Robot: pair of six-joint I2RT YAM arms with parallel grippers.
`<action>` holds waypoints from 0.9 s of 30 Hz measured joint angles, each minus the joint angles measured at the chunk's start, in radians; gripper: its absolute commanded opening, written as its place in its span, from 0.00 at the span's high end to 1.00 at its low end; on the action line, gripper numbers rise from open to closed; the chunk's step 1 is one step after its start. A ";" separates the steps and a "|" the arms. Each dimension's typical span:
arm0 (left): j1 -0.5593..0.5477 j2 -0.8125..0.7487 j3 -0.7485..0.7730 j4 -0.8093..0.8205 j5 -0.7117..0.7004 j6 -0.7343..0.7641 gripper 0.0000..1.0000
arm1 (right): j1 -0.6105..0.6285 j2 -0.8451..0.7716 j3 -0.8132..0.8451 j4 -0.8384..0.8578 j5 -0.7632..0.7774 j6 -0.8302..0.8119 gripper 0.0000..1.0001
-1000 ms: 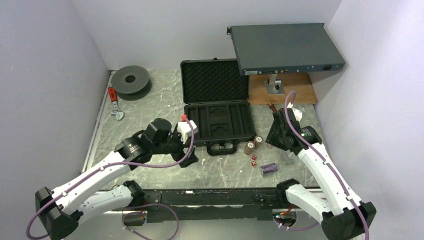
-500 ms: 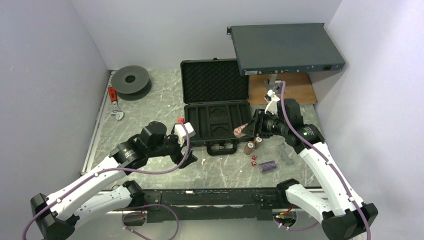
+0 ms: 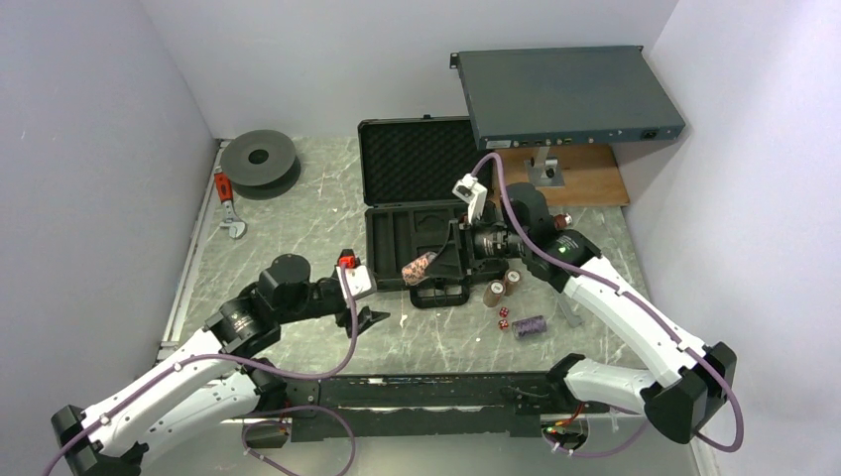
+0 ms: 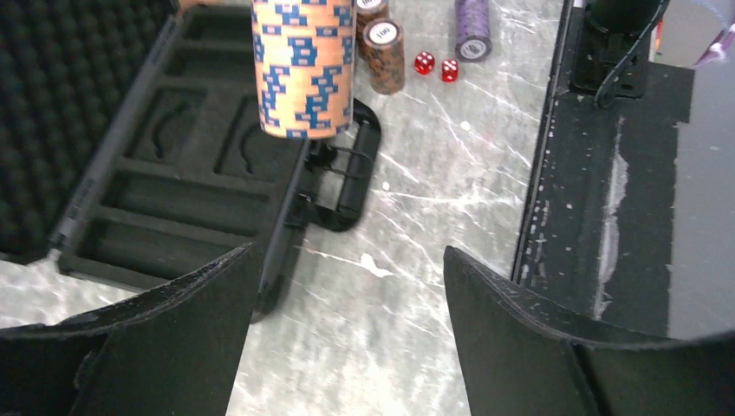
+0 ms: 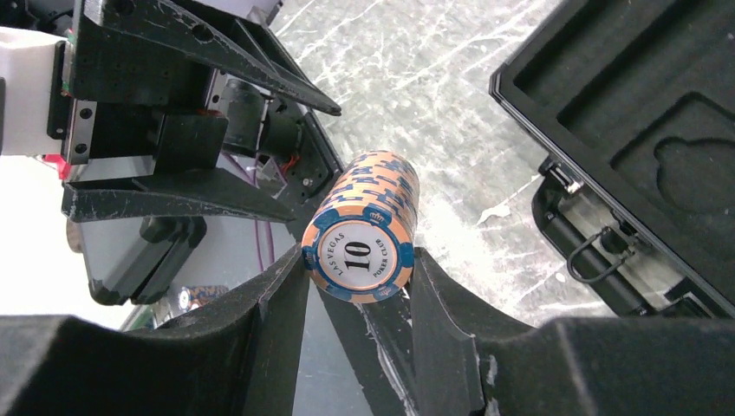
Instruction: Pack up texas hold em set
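The black case [image 3: 424, 159] lies open, its foam lid up at the back and its slotted tray [image 3: 392, 238] in front. My right gripper [image 3: 436, 262] is shut on an orange-and-blue chip stack [image 5: 368, 230], held level above the tray's front edge near the handle [image 3: 441, 294]. That stack also shows in the left wrist view [image 4: 303, 65]. Two brown stacks [image 3: 501, 288], a purple stack [image 3: 532, 330] and two red dice [image 3: 503, 317] lie on the table right of the handle. My left gripper [image 4: 349, 260] hangs open and holds nothing, well above the marble in front of the case's left corner.
A grey rack box [image 3: 570, 94] overhangs a wooden board [image 3: 585, 178] at the back right. A dark spool [image 3: 260, 157] and a red-handled tool [image 3: 228, 198] lie at the back left. A black rail [image 3: 417, 387] runs along the near table edge.
My right arm has swung left from beside the brown stacks, carrying the orange-and-blue stack over the tray's front edge. The left gripper has stayed nearly in place, still open.
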 measured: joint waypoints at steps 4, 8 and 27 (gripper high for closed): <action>0.000 -0.007 0.007 0.028 0.002 0.063 0.16 | 0.028 0.014 0.015 0.016 0.003 -0.021 1.00; 0.000 -0.008 -0.006 0.071 0.021 0.066 0.16 | 0.056 0.029 0.015 0.029 0.011 -0.031 1.00; -0.001 -0.069 -0.039 0.116 0.098 0.058 0.18 | 0.208 0.148 0.030 0.043 0.001 -0.175 1.00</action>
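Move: The orange chip stack in the right grip hangs some 9 cm right of the left hand, about 3 cm ahead and 5 cm above it; the open case is about 24 cm ahead and 12 cm right, 18 cm below. From the right hand, the open left gripper is roughly 12 cm left, 4 cm back and 5 cm lower. The case's tray lies 20 cm straight ahead, the brown chip stacks 8 cm ahead and 16 cm right, both over 20 cm below. The orange chip stack, still pinched at one end by the right fingers, is carried in mid-air about 5 cm left, then also back and down by some 3 cm each, towards the left gripper, while the right hand swings about 15 degrees counter-clockwise. The left hand rises roughly 3 cm to meet it, easing slightly back and tilting its tips up a little, its fingers staying wide open. ##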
